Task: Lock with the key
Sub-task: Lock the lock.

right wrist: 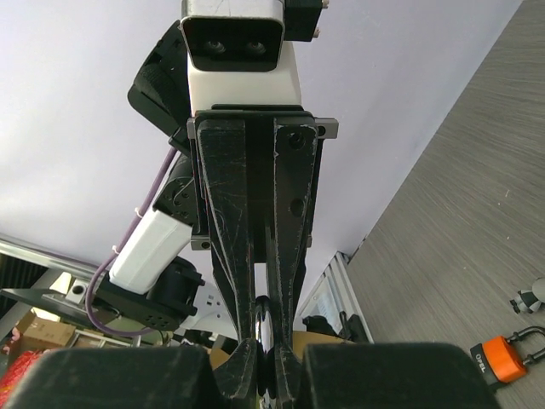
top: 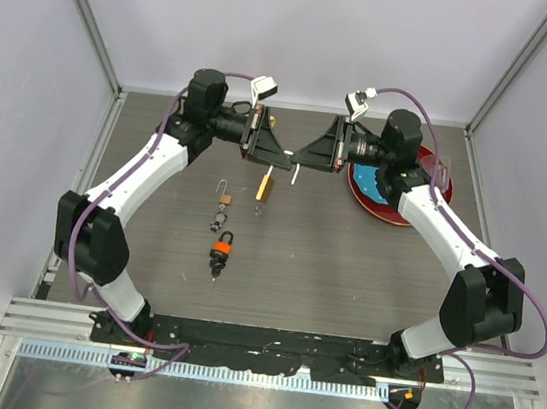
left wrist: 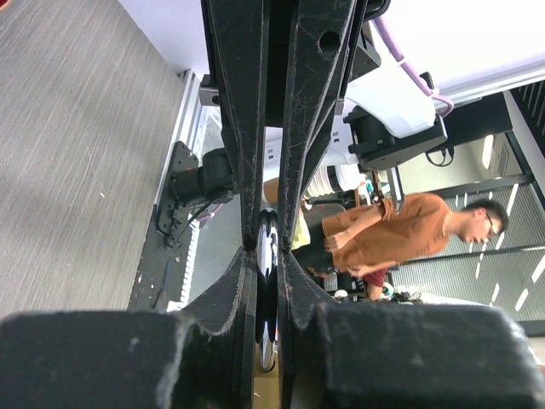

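A brass padlock (top: 266, 185) hangs above the table from my left gripper (top: 282, 155). That gripper is shut on the padlock's chrome shackle (left wrist: 267, 256), and the brass body (left wrist: 269, 388) shows just below the jaws. My right gripper (top: 302, 158) faces the left one tip to tip. It is shut on the same padlock's open shackle, whose free end sticks out below the fingertips.
On the table in front of the grippers lie a small open lock (top: 224, 196), a dark key bunch (top: 216, 222) and an orange padlock (top: 222, 250). The orange padlock (right wrist: 502, 358) also shows in the right wrist view. A red and blue plate (top: 386, 194) sits under the right arm.
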`<action>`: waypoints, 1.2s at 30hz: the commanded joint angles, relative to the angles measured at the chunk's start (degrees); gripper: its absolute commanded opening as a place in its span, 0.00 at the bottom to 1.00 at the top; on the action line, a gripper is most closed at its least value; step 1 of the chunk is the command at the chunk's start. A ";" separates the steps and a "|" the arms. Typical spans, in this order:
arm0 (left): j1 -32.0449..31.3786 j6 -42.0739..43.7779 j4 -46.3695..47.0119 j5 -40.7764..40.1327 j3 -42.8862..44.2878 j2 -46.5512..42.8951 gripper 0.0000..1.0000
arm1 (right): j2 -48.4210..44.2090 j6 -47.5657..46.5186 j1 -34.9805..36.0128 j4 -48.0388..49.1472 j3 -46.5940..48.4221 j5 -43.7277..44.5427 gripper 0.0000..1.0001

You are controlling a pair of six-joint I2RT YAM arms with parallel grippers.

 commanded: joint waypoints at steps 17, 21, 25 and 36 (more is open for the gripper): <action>8.46 8.85 -8.24 -11.76 -0.46 -5.88 0.64 | -0.72 0.90 2.23 -5.17 0.47 5.99 0.02; 8.46 10.08 -9.38 -13.70 -1.60 -5.80 0.65 | -0.37 0.73 2.23 -5.26 -0.14 6.43 0.02; 8.37 11.57 -9.74 -13.53 -4.49 -6.06 0.65 | -0.45 1.16 1.97 -5.26 -1.11 6.96 0.02; 0.39 18.61 -16.06 -32.21 -8.90 -10.01 0.73 | -1.42 10.92 0.56 1.60 0.91 12.67 0.02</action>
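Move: The open padlock's body hangs under the shackle that both hands already pinch, about 7 cm below and 3 cm to the left of the left hand, and roughly 7 cm below and 4 cm to the left of the right. On the table some 33 cm beneath the left hand, the orange-banded lock lies about 13 cm left and 5 cm back, and the small brass lock some 15 cm left and 7 cm ahead. The shackle passes to the right hand alone: the left fingers open wide, come free of it and draw about 5 cm forward and 5 cm left, turning some 20 degrees counter-clockwise. They then sink about 7 cm, open, to beside the hanging body. The right hand keeps its pinch and lowers the lock about 4 cm, tipping a little and easing slightly forward. ##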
